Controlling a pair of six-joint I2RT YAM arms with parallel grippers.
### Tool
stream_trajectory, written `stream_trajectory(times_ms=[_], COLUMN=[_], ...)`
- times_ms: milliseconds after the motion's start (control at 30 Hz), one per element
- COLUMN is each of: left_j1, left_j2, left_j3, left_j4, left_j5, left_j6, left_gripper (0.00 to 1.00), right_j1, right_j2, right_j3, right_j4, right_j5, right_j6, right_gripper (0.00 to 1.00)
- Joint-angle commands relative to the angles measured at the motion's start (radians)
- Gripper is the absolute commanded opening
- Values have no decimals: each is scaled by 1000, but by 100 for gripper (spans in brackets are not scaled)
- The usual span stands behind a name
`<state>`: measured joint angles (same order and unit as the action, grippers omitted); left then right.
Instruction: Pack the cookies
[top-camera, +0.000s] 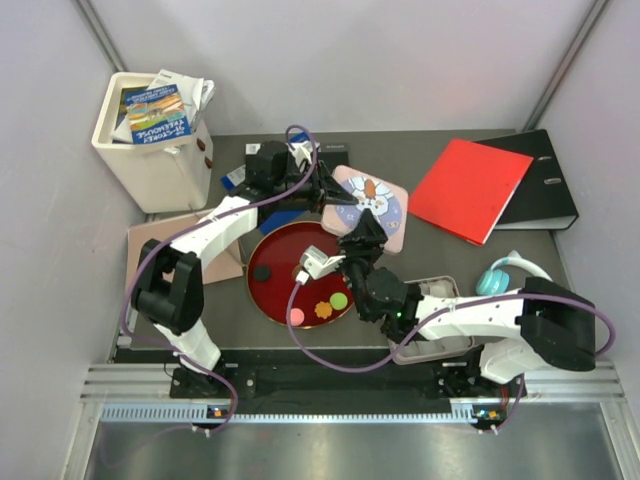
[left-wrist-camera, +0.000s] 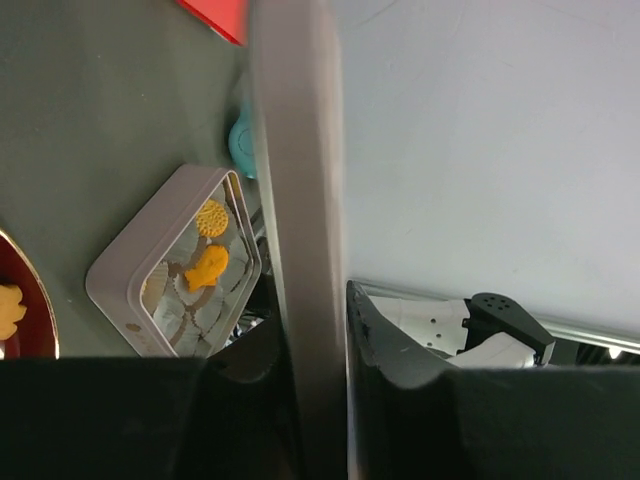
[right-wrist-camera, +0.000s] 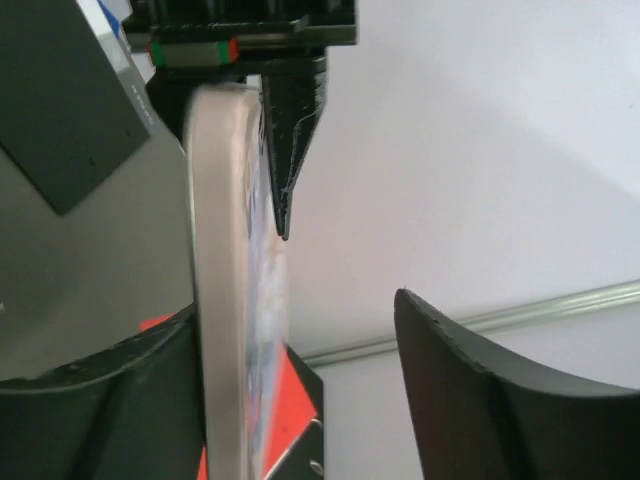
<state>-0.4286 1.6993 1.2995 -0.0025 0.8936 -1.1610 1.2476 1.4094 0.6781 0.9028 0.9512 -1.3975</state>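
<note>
Black (top-camera: 262, 271), pink (top-camera: 297, 316), orange (top-camera: 324, 309) and green (top-camera: 341, 299) cookies lie on a red plate (top-camera: 285, 245). The pink tin lid (top-camera: 372, 203) with a rabbit picture is lifted roughly flat, face up, behind the plate. My left gripper (top-camera: 322, 190) is shut on its left edge; the left wrist view shows the rim (left-wrist-camera: 300, 200) clamped in the gripper (left-wrist-camera: 315, 320). My right gripper (top-camera: 360, 232) is open at the lid's near edge; in the right wrist view (right-wrist-camera: 295, 315) the lid (right-wrist-camera: 225, 300) rests against one finger. The open tin base (left-wrist-camera: 120, 275) holds two orange cookies (left-wrist-camera: 207, 266).
The tin base (top-camera: 437, 287) lies partly under my right arm. A red folder (top-camera: 470, 188) and a black binder (top-camera: 540, 180) lie at the back right. A white bin of magazines (top-camera: 155, 130) stands at the back left. A teal object (top-camera: 497, 275) sits at the right.
</note>
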Motion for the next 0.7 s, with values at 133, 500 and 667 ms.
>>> stream_trajectory(times_ms=[133, 500, 667], left_j1=[53, 203, 225], left_j2=[-40, 2, 28], left_j3=[9, 40, 31], left_j4=[211, 532, 550], left_j5=[-54, -117, -116], left_j6=[-61, -263, -261], left_gripper=[23, 24, 23], right_j1=[29, 44, 38], right_j2=[-70, -337, -329], right_j3=[101, 221, 285], right_j4=[44, -1100, -1349], right_j5=[152, 146, 129], right_j6=[113, 1139, 1443], right_gripper=[99, 99, 99])
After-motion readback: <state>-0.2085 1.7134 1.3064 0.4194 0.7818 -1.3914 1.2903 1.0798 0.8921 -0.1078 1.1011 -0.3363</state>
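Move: The left fingers already grip the lid, whose middle is about 4 cm to their right and 2 cm back; from the right hand at its near edge, that middle is some 4 cm straight ahead. The left hand heads for the space above the black folder, roughly 22 cm ahead, 13 cm left and 25 cm below. From the left hand, the cookie tin lies about 19 cm back, 21 cm right and 23 cm down, the red plate 6 cm back, 9 cm left and 25 cm down. The right hand finishes opening wide and comes free of the lid's near edge, rising a couple of centimetres before it draws back and right towards the tin by about 6 cm, its left side rolling up and its fingers tipping down. Keeping its grip, the left hand carries the lid away from the right hand and the tin, starting slowly and then speeding up, about 10 cm forward with 8 cm left and 7 cm up, swinging some 20 degrees counter-clockwise towards the black folder. ##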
